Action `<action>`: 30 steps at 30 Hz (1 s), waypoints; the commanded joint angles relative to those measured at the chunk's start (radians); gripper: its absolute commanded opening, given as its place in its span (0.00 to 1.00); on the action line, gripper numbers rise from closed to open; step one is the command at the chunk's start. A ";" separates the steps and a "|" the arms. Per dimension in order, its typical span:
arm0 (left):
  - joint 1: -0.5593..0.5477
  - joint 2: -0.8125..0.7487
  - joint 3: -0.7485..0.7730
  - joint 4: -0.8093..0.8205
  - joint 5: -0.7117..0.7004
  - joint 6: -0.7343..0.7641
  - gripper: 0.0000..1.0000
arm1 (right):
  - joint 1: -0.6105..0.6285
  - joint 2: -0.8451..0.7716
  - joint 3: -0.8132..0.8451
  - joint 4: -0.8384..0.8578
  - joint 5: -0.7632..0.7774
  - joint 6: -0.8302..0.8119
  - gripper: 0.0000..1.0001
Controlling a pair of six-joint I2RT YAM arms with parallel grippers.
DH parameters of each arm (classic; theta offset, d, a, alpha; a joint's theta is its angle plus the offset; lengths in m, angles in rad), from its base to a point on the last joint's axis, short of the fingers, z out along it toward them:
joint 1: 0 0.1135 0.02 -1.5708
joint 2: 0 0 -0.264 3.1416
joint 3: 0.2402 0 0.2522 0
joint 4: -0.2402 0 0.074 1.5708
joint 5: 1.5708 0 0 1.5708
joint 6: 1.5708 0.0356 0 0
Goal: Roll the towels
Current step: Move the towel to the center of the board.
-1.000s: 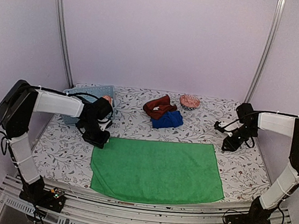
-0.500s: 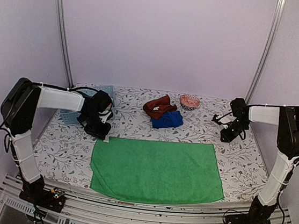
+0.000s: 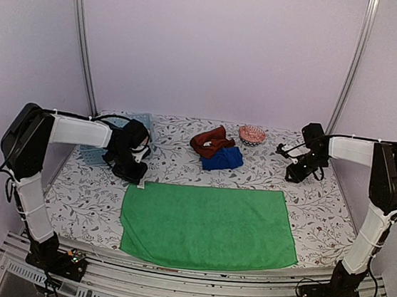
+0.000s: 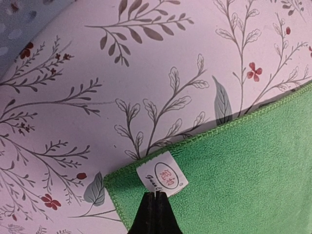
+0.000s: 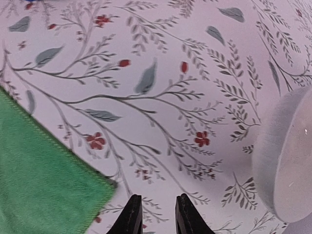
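Note:
A green towel (image 3: 208, 225) lies spread flat on the near half of the flowered tablecloth. Behind it, a rust-brown towel (image 3: 211, 141) is bunched against a crumpled deep blue towel (image 3: 223, 158). My left gripper (image 3: 136, 177) is at the green towel's far left corner. In the left wrist view its jaws (image 4: 155, 196) are shut, tips resting at the white label (image 4: 162, 178) on that corner (image 4: 234, 185). My right gripper (image 3: 292, 175) hovers over bare cloth beyond the far right corner. Its fingers stand slightly open (image 5: 155, 210), with the green corner (image 5: 44, 190) to their left.
A light blue slotted basket (image 3: 126, 122) stands at the back left, just behind my left arm, its edge (image 4: 14, 24) showing in the left wrist view. A small bowl (image 3: 252, 134) sits at the back centre, behind and to the left of my right gripper.
My right gripper has moved back and to the left, from beside the towel's right edge toward the bowl. My left gripper has shifted slightly back onto the corner and stays shut.

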State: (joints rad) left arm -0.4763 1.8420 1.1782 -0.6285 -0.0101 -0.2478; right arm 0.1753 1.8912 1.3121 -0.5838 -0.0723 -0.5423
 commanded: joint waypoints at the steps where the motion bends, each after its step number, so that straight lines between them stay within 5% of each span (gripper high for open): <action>1: 0.016 0.005 0.028 0.022 0.003 0.028 0.00 | 0.050 -0.089 -0.049 -0.093 -0.186 -0.001 0.25; 12: 0.016 0.062 0.031 0.040 0.030 0.020 0.00 | 0.045 0.017 -0.146 -0.039 -0.067 -0.004 0.23; 25: 0.016 0.232 0.143 0.103 -0.025 0.039 0.00 | -0.013 0.169 0.000 0.005 0.115 0.022 0.21; 30: 0.016 0.220 0.166 0.138 -0.039 0.051 0.00 | -0.012 0.168 0.024 -0.026 0.060 0.007 0.22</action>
State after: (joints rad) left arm -0.4709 2.0319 1.3457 -0.5266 -0.0162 -0.2157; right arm 0.1734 2.0102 1.3418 -0.5831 -0.0448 -0.5304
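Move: The right hand's slightly open fingers are above the table. The green towel's far right corner lies about 4 cm back, 2 cm left and 4 below; the white bowl's middle is roughly 9 ahead and 6 to the right, the blue towel 10 ahead and 24 left. The left hand's shut fingers hover some 2 cm above the green towel's tag, about 1 ahead and 1 right; the basket is around 20 ahead and 13 left. Back about 6 cm, swinging left on the way, then down some 4 cm, the right hand brings its left finger onto the green towel just inside the far right corner, then pushes forward about 6 cm, fingers still slightly open. The left hand, fingers kept shut, eases forward, sinks 2 cm onto the tag, then drags the towel forward and slightly right. ##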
